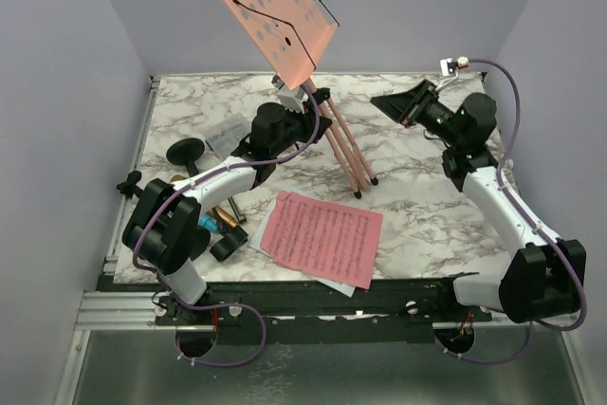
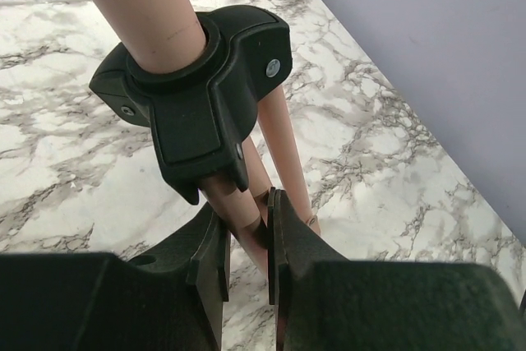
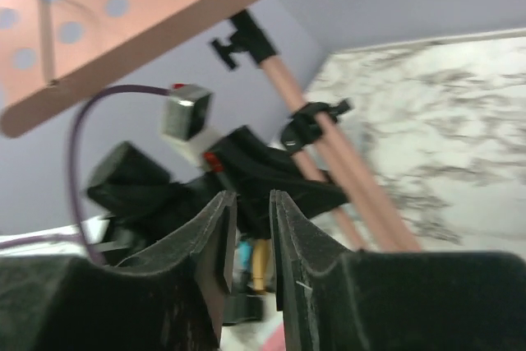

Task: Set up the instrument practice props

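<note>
The pink perforated music rack [image 1: 268, 11] stands tilted at the back middle, its thin legs [image 1: 346, 149] bunched together on the marble table. My left gripper [image 1: 296, 111] is shut on one pink leg tube [image 2: 238, 207], just below the black leg collar [image 2: 201, 96]. My right gripper [image 1: 406, 106] hovers to the right of the stand, jaws slightly open with nothing between them [image 3: 251, 203]. Pink and white sheet-music pages [image 1: 322, 234] lie at the front middle. Gold and blue microphones [image 1: 220, 220] lie beside a black round-based mount [image 1: 229, 245]. Another mount [image 1: 186, 151] sits farther back on the left.
A small clear plastic box [image 1: 228, 135] lies on the left, behind my left arm. Lilac walls close in the table [image 1: 427, 215] on the left, back and right. A black rail [image 1: 313, 301] runs along the near edge.
</note>
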You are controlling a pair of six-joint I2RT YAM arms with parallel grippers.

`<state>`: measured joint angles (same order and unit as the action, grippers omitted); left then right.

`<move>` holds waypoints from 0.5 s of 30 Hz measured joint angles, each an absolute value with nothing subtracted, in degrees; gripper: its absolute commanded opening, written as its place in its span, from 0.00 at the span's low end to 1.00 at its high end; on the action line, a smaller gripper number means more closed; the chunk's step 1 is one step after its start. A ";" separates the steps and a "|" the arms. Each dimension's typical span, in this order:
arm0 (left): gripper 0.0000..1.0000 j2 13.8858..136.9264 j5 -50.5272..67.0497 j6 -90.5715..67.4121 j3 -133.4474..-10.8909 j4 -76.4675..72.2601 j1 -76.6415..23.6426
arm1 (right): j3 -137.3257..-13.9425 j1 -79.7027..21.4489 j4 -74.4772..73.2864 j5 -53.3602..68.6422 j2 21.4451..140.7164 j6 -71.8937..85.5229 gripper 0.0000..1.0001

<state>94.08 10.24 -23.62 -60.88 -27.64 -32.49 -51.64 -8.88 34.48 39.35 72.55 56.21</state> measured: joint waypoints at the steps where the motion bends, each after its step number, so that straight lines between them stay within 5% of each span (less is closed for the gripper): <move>1: 0.00 94.08 10.24 -23.66 -60.90 -27.46 -32.49 | -54.52 -8.88 28.40 38.57 73.34 50.37 0.38; 7: 0.00 94.06 10.22 -24.27 -60.93 -27.00 -32.49 | -65.32 -10.33 6.50 32.47 80.31 27.53 0.56; 15: 0.00 94.06 10.20 -24.25 -60.93 -26.89 -32.53 | -65.73 -20.34 -1.87 20.88 87.68 11.90 0.58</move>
<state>94.06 10.20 -24.25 -60.93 -26.89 -32.53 -65.73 -20.34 -1.87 20.88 87.68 11.90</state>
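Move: The right hand hangs above and short of the folded music stand. The near stretch of the stand's right leg is about 8 cm ahead of it, 8 cm to its left and 16 cm lower. The black collar is roughly 8 cm ahead, 13 cm left and 6 cm lower; the pink sheet lies some 14 cm back, 15 cm left and 35 cm down on the table. From the left hand, that right leg is about 2 cm ahead, 4 cm right and 3 cm lower. Down, by about 15 cm, the right hand swoops to the stand's right leg below the collar, first also forward some 5 cm, then easing left as it keeps sinking. Its left side rolls down some 40 degrees so the fingertips dip towards the leg, and the fingers spread to roughly twice their gap. The left hand stays put, keeping its grip on the stand under the collar. ##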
